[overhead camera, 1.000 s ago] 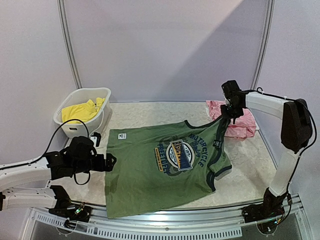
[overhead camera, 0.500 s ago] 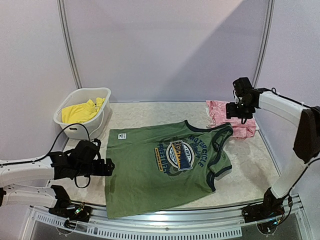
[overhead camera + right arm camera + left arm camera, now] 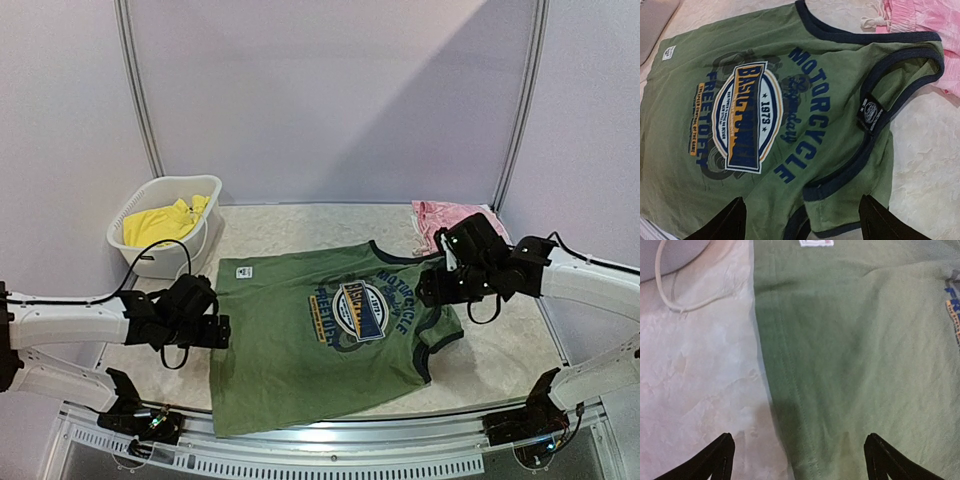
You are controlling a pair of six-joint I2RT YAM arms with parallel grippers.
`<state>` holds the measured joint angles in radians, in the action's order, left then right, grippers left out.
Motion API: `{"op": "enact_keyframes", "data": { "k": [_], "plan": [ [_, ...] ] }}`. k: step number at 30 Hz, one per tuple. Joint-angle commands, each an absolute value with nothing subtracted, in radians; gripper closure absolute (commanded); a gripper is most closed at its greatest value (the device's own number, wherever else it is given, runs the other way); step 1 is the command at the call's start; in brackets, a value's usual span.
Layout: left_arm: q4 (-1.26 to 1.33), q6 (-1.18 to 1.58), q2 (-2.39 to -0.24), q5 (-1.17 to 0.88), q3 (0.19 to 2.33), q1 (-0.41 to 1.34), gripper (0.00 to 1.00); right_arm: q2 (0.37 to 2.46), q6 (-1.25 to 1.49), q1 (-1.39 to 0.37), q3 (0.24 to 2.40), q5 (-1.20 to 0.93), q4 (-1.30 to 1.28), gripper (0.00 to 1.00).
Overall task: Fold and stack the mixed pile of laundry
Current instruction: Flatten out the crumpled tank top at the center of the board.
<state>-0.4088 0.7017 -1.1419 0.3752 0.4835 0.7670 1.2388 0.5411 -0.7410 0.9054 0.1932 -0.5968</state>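
The olive-green tank top point(image 3: 300, 350) lies spread flat on the table, its round blue-orange graphic point(image 3: 362, 310) facing up. My left gripper point(image 3: 222, 332) is open and straddles the top's left hem point(image 3: 785, 390), one finger over bare table and the other over cloth. My right gripper point(image 3: 428, 288) hovers open above the top's shoulder straps and navy armhole trim point(image 3: 840, 182), holding nothing. The pink garment point(image 3: 445, 215) lies at the back right, and its edge also shows in the right wrist view point(image 3: 935, 30). Yellow shorts point(image 3: 165, 222) lie in the basket.
The white slotted basket point(image 3: 150, 262) stands at the back left, close to the left arm. A white cord point(image 3: 670, 295) loops on the table beside the top's hem. The table's metal front rail point(image 3: 330, 455) runs along the near edge.
My right gripper has let go of the tank top's strap, opened, and swung sideways to hover over the shoulder. The strap has dropped flat. My left gripper has edged toward the hem.
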Motion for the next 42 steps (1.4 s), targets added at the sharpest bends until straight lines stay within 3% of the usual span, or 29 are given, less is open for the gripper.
{"op": "enact_keyframes", "data": {
  "k": [1,11,23,35,39,42],
  "plan": [
    [-0.406,0.634,-1.177,0.395,0.567,0.746,0.09,1.176,0.660,-0.878,0.876,0.278,-0.661,0.22],
    [-0.399,0.601,-1.208,0.386,0.602,0.742,0.09,1.262,0.873,-1.124,0.867,0.337,-0.804,0.33],
    [-0.378,0.609,-1.166,0.348,0.545,0.742,0.10,1.583,0.848,-1.080,0.961,0.476,-0.827,0.47],
    [-0.375,0.606,-1.113,0.342,0.496,0.742,0.10,1.751,0.827,-1.041,1.044,0.567,-0.885,0.59],
    [-0.372,0.604,-1.105,0.335,0.491,0.742,0.10,1.786,0.837,-1.040,1.061,0.601,-0.918,0.69],
    [-0.364,0.600,-1.099,0.334,0.486,0.742,0.09,1.783,0.864,-1.040,1.073,0.656,-0.972,0.89]
  ]
}}
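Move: The navy-edged armhole fold of the tank top, near its lower corner, lies about 5 cm back from the right hand, straight in line sideways and some 12 cm below. From that hand the printed logo is about 7 cm ahead and 13 cm left, the shoulder strap roughly 20 cm ahead and 11 cm right, and the pink laundry some 27 cm ahead and 13 cm right. From the left hand the fold is about 39 cm right, 2 cm back and 3 cm lower. Back about 9 cm and a little left at first, the right hand then turns downward, dropping some 11 cm in all while edging forward and right again onto the armhole fold. It rolls its left side down about 35 degrees, and the wide fingers narrow to pinch the cloth just below the navy trim. The open left hand lifts a little outward by the hem, then eases partly back. ##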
